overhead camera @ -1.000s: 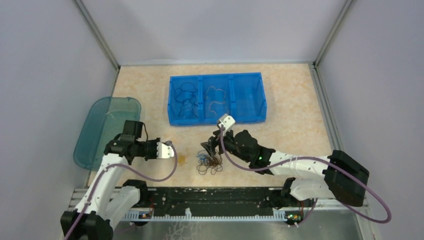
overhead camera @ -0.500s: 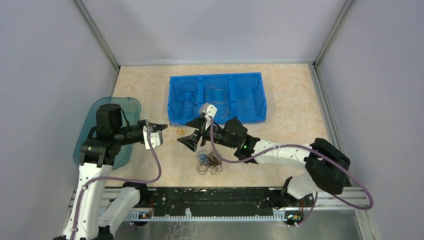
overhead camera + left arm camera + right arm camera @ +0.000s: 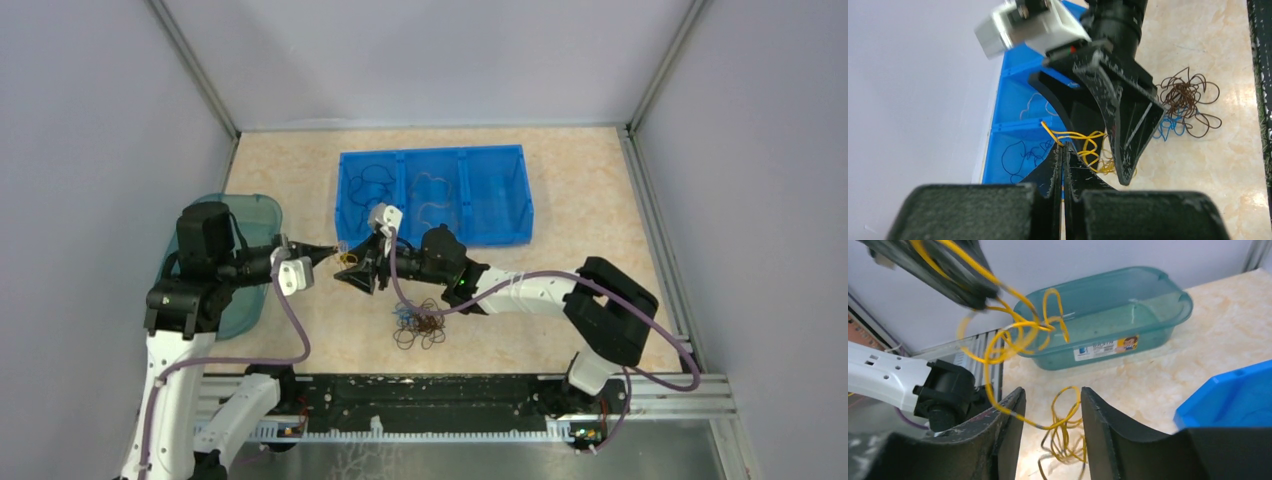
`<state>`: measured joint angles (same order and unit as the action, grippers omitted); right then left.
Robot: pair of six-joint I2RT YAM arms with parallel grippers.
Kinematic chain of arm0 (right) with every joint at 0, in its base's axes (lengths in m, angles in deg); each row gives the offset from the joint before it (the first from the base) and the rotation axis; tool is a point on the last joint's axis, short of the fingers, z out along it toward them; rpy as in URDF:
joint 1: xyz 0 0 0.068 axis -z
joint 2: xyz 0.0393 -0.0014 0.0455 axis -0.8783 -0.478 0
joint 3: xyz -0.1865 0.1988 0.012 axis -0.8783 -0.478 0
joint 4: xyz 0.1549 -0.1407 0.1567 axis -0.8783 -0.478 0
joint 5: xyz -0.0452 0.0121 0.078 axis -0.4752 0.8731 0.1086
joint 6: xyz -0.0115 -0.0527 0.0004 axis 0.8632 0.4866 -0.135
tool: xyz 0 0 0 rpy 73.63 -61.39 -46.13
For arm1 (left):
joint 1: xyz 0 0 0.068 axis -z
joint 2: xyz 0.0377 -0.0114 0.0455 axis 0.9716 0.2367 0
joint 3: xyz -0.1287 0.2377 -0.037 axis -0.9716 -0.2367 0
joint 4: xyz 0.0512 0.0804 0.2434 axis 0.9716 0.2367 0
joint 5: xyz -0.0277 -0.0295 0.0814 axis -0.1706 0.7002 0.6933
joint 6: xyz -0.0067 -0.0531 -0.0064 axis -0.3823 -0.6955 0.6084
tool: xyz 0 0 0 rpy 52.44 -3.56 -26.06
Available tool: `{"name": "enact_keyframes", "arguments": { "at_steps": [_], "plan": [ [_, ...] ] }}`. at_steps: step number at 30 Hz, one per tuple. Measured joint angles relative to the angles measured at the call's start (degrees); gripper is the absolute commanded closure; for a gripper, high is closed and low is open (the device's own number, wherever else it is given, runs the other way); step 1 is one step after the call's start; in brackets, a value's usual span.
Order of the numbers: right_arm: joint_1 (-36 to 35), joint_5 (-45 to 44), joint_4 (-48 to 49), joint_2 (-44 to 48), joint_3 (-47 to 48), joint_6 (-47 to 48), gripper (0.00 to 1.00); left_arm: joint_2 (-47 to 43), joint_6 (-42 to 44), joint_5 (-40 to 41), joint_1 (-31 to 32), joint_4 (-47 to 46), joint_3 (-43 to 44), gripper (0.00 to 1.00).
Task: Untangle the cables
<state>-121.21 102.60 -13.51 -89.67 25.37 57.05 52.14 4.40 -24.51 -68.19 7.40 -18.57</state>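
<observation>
My left gripper (image 3: 328, 250) is shut on a yellow cable (image 3: 1083, 142), held off the table in front of the blue bin; the pinch shows at its tips (image 3: 1064, 146). The yellow cable (image 3: 1018, 332) hangs from it in loops. One loop (image 3: 1063, 410) passes between the fingers of my right gripper (image 3: 1053, 391), whose jaws stand apart without clamping it. The right gripper (image 3: 354, 279) faces the left one closely. A tangle of brown and blue cables (image 3: 420, 325) lies on the table on the near side of the right gripper, also showing as the brown tangle (image 3: 1188, 97).
A blue three-part bin (image 3: 520, 195) at the back holds dark cables in its left part and lighter ones in the middle. A teal tub (image 3: 225, 215) stands at the left beside my left arm. Grey walls close the table in on three sides.
The left gripper rose and moved slightly toward the back with the yellow cable. The right gripper left the brown-blue tangle, moved left to the hanging cable, and its jaws narrowed around a loop.
</observation>
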Motion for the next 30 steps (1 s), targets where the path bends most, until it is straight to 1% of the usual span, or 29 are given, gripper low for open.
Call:
{"name": "enact_keyframes", "arguments": {
  "at_steps": [6, 12, 16, 18, 21, 25, 30],
  "plan": [
    [0.00, 2.03, 3.74, -3.06, -0.02, -4.04, 0.64, 0.81, -5.97, -2.73, 0.02, -1.75, 4.20, 1.00],
    [0.00, 2.01, 7.82, -4.02, -1.53, -6.67, 0.78, 2.19, -11.10, -4.31, 0.04, -4.13, 7.93, 1.00],
    [0.00, 1.57, 11.06, -4.02, -4.92, -8.31, 0.80, 2.08, -14.25, -4.46, 0.04, -8.24, 8.81, 1.00],
    [0.00, 1.31, 12.26, -4.02, -7.30, -9.31, 0.80, 1.64, -15.89, -4.15, 0.04, -11.82, 8.81, 1.00],
    [0.00, 0.74, 13.81, -3.76, -10.75, -10.75, 0.79, 0.35, -17.64, -2.67, 0.04, -20.17, 7.98, 1.00],
    [-0.09, -0.17, 16.41, -2.84, -15.21, -12.48, 0.78, -1.84, -18.84, 0.92, 0.04, -32.89, 5.18, 1.00],
    [-0.76, -1.53, 18.27, -2.62, -17.73, -13.62, 0.74, -1.90, -20.70, 6.73, 0.04, -50.10, 3.67, 1.00]
  ]
}}
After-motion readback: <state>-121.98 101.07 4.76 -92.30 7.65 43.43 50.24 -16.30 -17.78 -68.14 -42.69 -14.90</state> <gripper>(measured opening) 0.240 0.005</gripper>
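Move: Just below the left fingertips, which already pinch one end, the looped yellow cable hangs some 7 cm down, 2 cm back and 2 cm to the right. The same loops lie between the half-open right fingers, about 2 cm below and level otherwise. From the right hand, the brown-and-blue pile lies roughly 15 cm right, 2 cm ahead and 24 cm down; the blue bin's left compartment is about 30 cm straight ahead, 22 cm below. Lifting the yellow cable's end, the left hand climbs about 19 cm, faster towards the end, with fingers kept shut and tilting upward some 40 degrees. The right fingers narrow around the cable's hanging strands nearly in place, then that hand sinks about 8 cm, drifting 3 cm back and 3 cm right towards the pile, its fingertips tipping down some 15 degrees. ##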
